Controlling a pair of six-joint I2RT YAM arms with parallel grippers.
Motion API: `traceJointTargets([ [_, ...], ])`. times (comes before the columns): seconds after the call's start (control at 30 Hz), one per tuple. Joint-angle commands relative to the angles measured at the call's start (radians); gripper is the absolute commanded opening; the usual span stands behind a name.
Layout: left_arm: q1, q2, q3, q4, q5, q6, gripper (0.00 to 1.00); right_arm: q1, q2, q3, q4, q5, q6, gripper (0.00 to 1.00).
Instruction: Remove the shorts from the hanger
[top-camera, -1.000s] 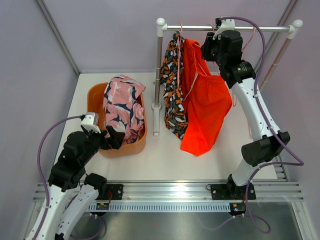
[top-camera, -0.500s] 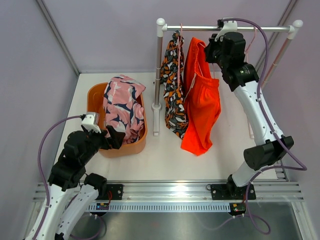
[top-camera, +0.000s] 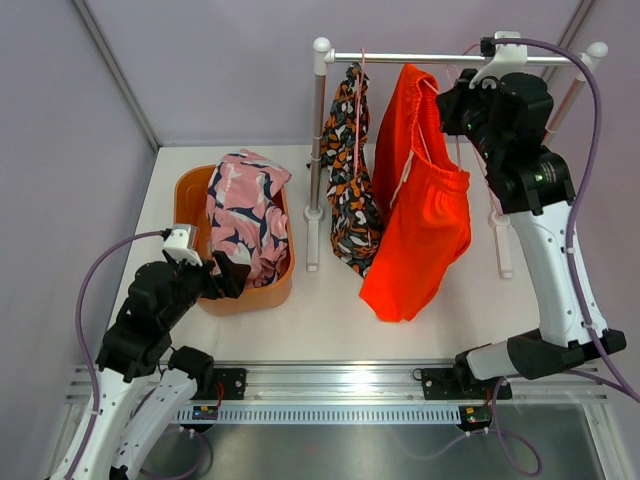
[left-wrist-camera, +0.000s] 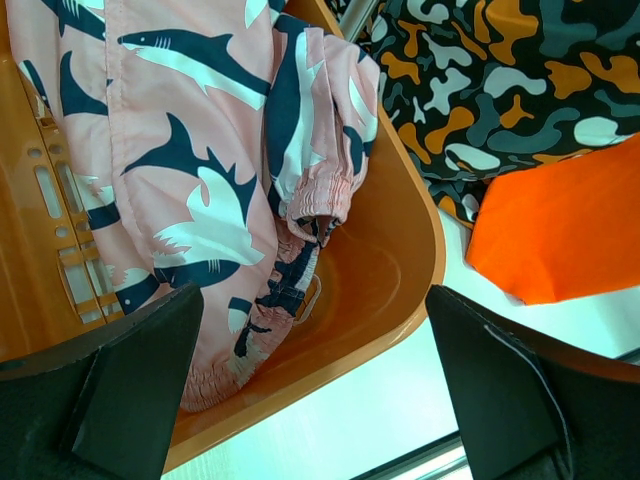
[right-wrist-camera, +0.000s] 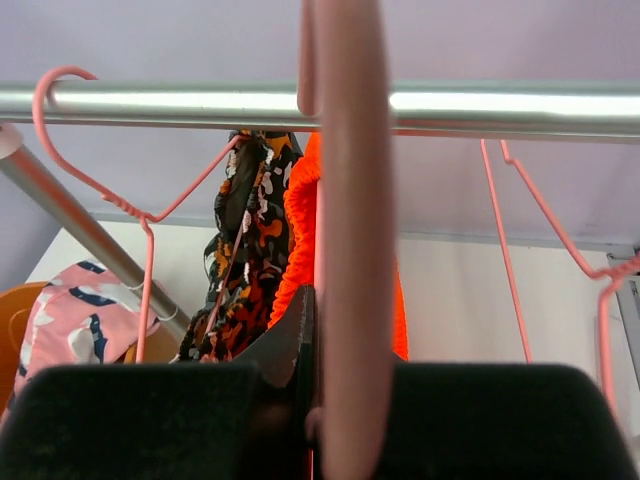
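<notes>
The bright orange shorts (top-camera: 420, 230) hang from a pink hanger (right-wrist-camera: 350, 250) under the rack rail (top-camera: 400, 57). My right gripper (top-camera: 455, 100) is shut on that hanger's wire, just below the rail (right-wrist-camera: 150, 105); the wire runs up between the jaws of the gripper (right-wrist-camera: 330, 400). The black shorts with orange-and-white pattern (top-camera: 350, 200) hang on their own hanger (right-wrist-camera: 145, 260) to the left. The pink shorts (top-camera: 245, 210) lie in the orange basket (top-camera: 190, 185). My left gripper (top-camera: 228, 275) stands open at the basket's near rim, holding nothing; it (left-wrist-camera: 315, 400) looks down on the pink shorts (left-wrist-camera: 190, 170).
Two empty pink hangers (right-wrist-camera: 505, 250) hang on the rail to the right of the held one. The rack's left post (top-camera: 316, 150) stands between basket and black shorts; its right post (top-camera: 560, 110) is behind my right arm. Purple walls enclose the white table (top-camera: 330, 310).
My right gripper closed on the pink hanger and lifted it off the rail and to the right, pulling the orange shorts away from the black patterned pair. The left arm stayed still.
</notes>
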Motion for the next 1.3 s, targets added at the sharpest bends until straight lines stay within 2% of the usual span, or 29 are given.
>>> traceJointTargets([
  [0.0, -0.004, 0.010, 0.000, 0.058, 0.030, 0.019, 0.99, 0.007, -0.069, 0.012, -0.023, -0.011, -0.007, 0.00],
  [0.17, -0.004, 0.038, 0.009, 0.096, 0.073, 0.004, 0.99, 0.007, -0.152, -0.012, -0.188, -0.080, 0.010, 0.00],
  [0.27, -0.011, 0.102, 0.035, 0.199, 0.155, -0.051, 0.99, 0.005, -0.245, -0.084, -0.264, -0.096, 0.024, 0.00],
  [0.33, -0.043, 0.205, 0.089, 0.224, 0.144, -0.080, 0.99, 0.007, -0.311, -0.130, -0.324, -0.088, 0.037, 0.00],
  [0.43, -0.261, 0.349, 0.251, 0.208, -0.101, -0.054, 0.99, 0.005, -0.411, -0.227, -0.363, -0.079, 0.109, 0.00],
  [0.47, -0.418, 0.386, 0.290, 0.214, -0.255, -0.047, 0.99, 0.007, -0.432, -0.252, -0.369, -0.085, 0.125, 0.00],
  [0.5, -0.492, 0.423, 0.362, 0.228, -0.322, -0.033, 0.99, 0.007, -0.457, -0.279, -0.378, -0.084, 0.149, 0.00],
  [0.57, -0.642, 0.555, 0.443, 0.254, -0.436, -0.030, 0.99, 0.007, -0.514, -0.342, -0.396, -0.085, 0.157, 0.00],
  [0.6, -0.678, 0.602, 0.527, 0.263, -0.459, -0.030, 0.99, 0.007, -0.529, -0.356, -0.405, -0.081, 0.160, 0.00],
  [0.67, -0.750, 0.729, 0.598, 0.311, -0.493, -0.034, 0.99, 0.005, -0.558, -0.373, -0.435, -0.062, 0.159, 0.00],
  [0.77, -0.822, 0.844, 0.674, 0.447, -0.531, -0.022, 0.99, 0.007, -0.583, -0.378, -0.464, -0.038, 0.156, 0.00],
  [0.93, -0.869, 0.975, 0.735, 0.625, -0.515, -0.022, 0.99, 0.005, -0.606, -0.397, -0.484, -0.030, 0.146, 0.00],
  [1.13, -0.919, 1.148, 0.847, 0.704, -0.499, 0.000, 0.99, 0.005, -0.615, -0.439, -0.465, -0.050, 0.157, 0.00],
  [1.27, -0.939, 1.231, 0.907, 0.698, -0.531, 0.026, 0.97, 0.005, -0.612, -0.439, -0.458, -0.053, 0.157, 0.00],
])
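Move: The right hand already holds the hook of the pink hanger clear of the rail. The orange shorts' waistband hangs about 15 cm below it and 6 cm ahead, with the rail some 10 cm ahead at its height and the camo shorts about 8 cm ahead, 16 cm left and 25 cm below. From the empty left hand that waistband lies roughly 22 cm ahead, 38 cm right and 19 cm up; the basket's middle is about 15 cm ahead, 2 cm left and 14 cm below. Keeping its grip on the hanger, the right hand draws it back about 20 cm away from the rail and sinks some 12 cm, drifting a little right and tipping down about 20 degrees, slowing to a gentle sinking at the end. Meanwhile the left hand, fingers wide open, sweeps right by some 38 cm and rises 13 cm, swinging clockwise and tilting slightly up, to come close to the orange waistband below the right gripper without closing on it. ##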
